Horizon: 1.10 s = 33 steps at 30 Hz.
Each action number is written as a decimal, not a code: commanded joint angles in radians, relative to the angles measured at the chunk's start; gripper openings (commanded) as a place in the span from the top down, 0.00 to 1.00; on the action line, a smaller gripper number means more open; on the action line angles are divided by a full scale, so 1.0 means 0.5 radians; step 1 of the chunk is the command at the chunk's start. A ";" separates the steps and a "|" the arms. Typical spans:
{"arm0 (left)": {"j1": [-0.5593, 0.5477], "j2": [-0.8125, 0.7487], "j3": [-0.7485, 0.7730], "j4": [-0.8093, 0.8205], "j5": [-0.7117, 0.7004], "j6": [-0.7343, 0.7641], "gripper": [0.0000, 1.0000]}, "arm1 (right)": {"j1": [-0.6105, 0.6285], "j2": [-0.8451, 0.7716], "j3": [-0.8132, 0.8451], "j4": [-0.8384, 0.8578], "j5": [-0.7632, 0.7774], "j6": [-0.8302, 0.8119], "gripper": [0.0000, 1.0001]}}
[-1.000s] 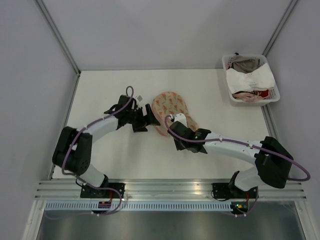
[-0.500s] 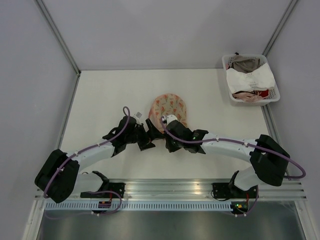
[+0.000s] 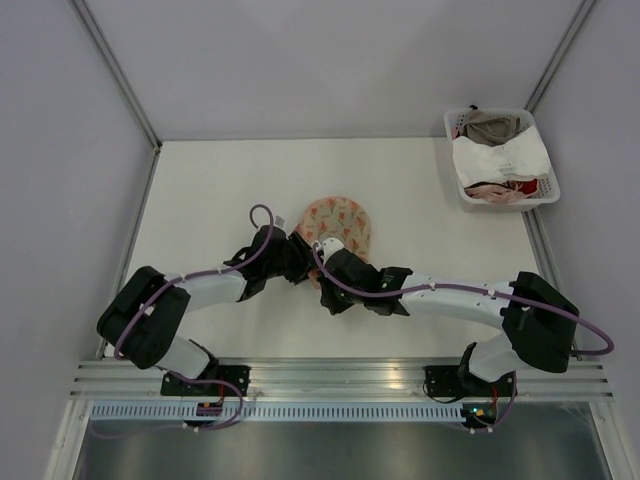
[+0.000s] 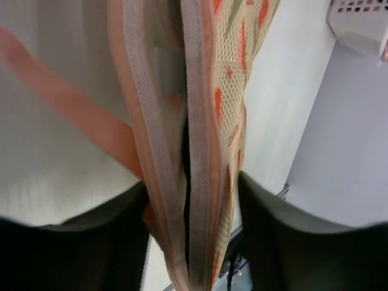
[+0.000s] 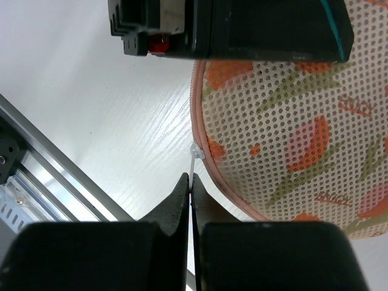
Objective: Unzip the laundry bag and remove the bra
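Note:
The laundry bag (image 3: pixel 338 222), an oval cream mesh pouch with orange-red and green print, lies mid-table. My left gripper (image 3: pixel 302 262) is at its near-left edge. In the left wrist view the left gripper (image 4: pixel 193 242) is shut on the pink zip edging (image 4: pixel 197 151), with a narrow dark slit between the two zip halves. My right gripper (image 3: pixel 325 268) sits just right of it. In the right wrist view the right gripper (image 5: pixel 191 182) is shut on the white zip pull (image 5: pixel 195 159) at the bag's rim (image 5: pixel 203 121). The bra is hidden.
A white slatted basket (image 3: pixel 548 190) holding white, beige and pink garments stands at the back right corner. The metal rail (image 3: pixel 340 375) runs along the near table edge. Grey walls enclose the table on three sides.
Both grippers have closed in on the bag's near-left edge. The bag has gone from stretched out to rounder. The left forearm has swung back and forth.

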 commanded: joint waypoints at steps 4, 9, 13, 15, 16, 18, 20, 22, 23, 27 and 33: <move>-0.004 0.035 0.071 0.174 -0.055 0.033 0.89 | 0.020 -0.090 -0.018 0.011 -0.006 -0.009 0.99; 0.041 0.060 0.089 0.162 0.027 0.122 0.98 | 0.020 -0.010 0.013 -0.090 -0.015 -0.006 0.99; 0.152 0.148 0.206 0.070 0.276 0.400 0.98 | 0.017 0.122 0.083 -0.375 0.294 0.046 1.00; 0.235 0.240 0.294 0.009 0.478 0.508 0.98 | -0.001 0.152 0.086 -0.458 0.337 0.089 0.99; 0.262 0.271 0.325 -0.031 0.555 0.615 0.98 | -0.014 0.159 0.077 -0.477 0.398 0.107 1.00; 0.324 0.326 0.387 -0.117 0.736 0.717 0.98 | -0.062 0.156 0.056 -0.532 0.457 0.153 1.00; 0.357 0.406 0.454 -0.312 0.856 0.922 0.98 | -0.109 0.143 0.040 -0.575 0.594 0.178 0.99; 0.370 0.458 0.528 -0.423 0.908 1.109 0.98 | -0.179 0.116 0.031 -0.649 0.684 0.206 1.00; 0.382 0.468 0.543 -0.479 0.918 1.150 0.98 | -0.204 0.107 0.025 -0.673 0.757 0.212 1.00; 0.394 0.550 0.641 -0.660 1.077 1.343 0.98 | -0.366 0.097 0.016 -0.714 0.972 0.184 1.00; 0.404 0.689 0.740 -0.731 1.249 1.445 0.98 | -0.572 0.245 0.049 -0.603 0.856 0.052 0.99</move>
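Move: The left hand's open fingers straddle the laundry bag's zip edge, roughly 1 cm below; the bag's middle is about 5 cm ahead, 4 cm right and 4 cm below, its strap some 6 cm ahead and 5 cm left. From the right hand, which still pinches the zip pull, the bag's middle lies about 11 cm ahead, 4 cm right and 6 cm below. Left pinches the zip edge, turning some 30 degrees clockwise; the shut right swings about 16 cm right and forward. ##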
